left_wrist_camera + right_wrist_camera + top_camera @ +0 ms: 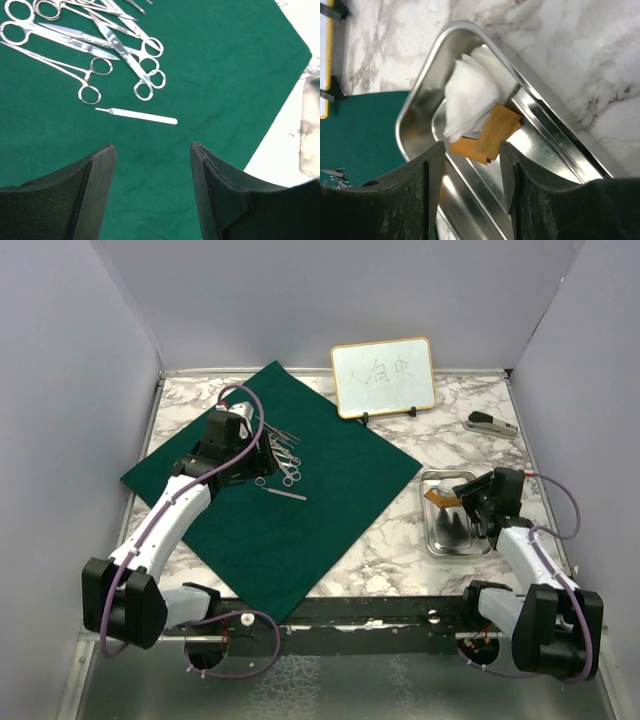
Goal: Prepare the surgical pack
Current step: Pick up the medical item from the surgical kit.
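Observation:
The dark green cloth (310,500) lies spread on the marble table, left of centre. Silver scissor-like instruments (100,45) lie in a loose heap on it, with a slim flat handle (137,116) just below them. My left gripper (152,150) hovers open over bare cloth beside that heap (283,462), holding nothing. The small steel tray (420,90) stands on the marble at the right (480,545). White gauze (470,95) lies in it, partly over orange-brown flat packets (492,132). My right gripper (472,155) is open just above the tray, empty.
A gold-framed whiteboard (383,377) stands at the back, touching the cloth's right-hand edge. A small grey and black tool (490,423) lies at the back right. Grey walls close in three sides of the table.

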Tool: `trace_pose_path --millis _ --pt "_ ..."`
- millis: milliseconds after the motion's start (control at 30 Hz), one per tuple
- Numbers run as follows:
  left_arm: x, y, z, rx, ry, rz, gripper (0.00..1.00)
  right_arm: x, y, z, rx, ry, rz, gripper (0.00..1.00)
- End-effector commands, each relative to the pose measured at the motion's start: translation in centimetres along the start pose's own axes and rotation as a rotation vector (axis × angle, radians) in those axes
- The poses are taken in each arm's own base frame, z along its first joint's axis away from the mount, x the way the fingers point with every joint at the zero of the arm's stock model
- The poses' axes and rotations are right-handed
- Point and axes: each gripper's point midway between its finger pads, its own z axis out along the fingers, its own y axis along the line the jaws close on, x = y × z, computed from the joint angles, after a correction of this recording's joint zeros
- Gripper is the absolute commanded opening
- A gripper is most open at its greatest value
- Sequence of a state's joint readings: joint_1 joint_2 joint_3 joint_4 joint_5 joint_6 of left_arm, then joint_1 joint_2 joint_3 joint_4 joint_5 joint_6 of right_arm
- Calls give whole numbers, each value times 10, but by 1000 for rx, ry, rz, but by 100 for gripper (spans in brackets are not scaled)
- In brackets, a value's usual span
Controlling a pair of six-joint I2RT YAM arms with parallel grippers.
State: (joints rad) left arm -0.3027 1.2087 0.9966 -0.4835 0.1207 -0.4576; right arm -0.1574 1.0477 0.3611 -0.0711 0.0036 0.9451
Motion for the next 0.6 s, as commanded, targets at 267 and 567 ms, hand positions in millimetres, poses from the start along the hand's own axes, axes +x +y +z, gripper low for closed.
trace_pose_path --millis 267,567 --pt "-10 35 87 -201 125 -184 43 -17 129 -44 -375 35 -527 50" --pt "4 39 144 -386 218 -336 43 25 170 -63 -520 116 -683 49"
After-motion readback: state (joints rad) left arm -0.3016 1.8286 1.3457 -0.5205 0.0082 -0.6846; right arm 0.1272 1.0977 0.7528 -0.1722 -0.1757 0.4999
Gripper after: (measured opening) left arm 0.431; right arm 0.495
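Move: Small scissors, topmost at the right side of the instrument pile, lie about 13 cm ahead of the left hand, 2 cm right and 17 cm below; the scalpel is about 9 cm nearer than them, the clamp some 9 cm left of them and 3 cm nearer. From the right hand, the scissors are some 44 cm left and 15 cm ahead; the brown patches lie 2 cm ahead, 3 cm left, the gauze 4 cm beyond those. The left hand swoops down about 10 cm and forward nearly as far, over the scalpel towards the small scissors, tipping its fingers some 20 degrees further down and narrowing them partway, still without touching. Already empty and open, the right hand rises about 13 cm out of the tray and swings left and slightly forward towards the instruments, turning counter-clockwise and levelling its fingers. ##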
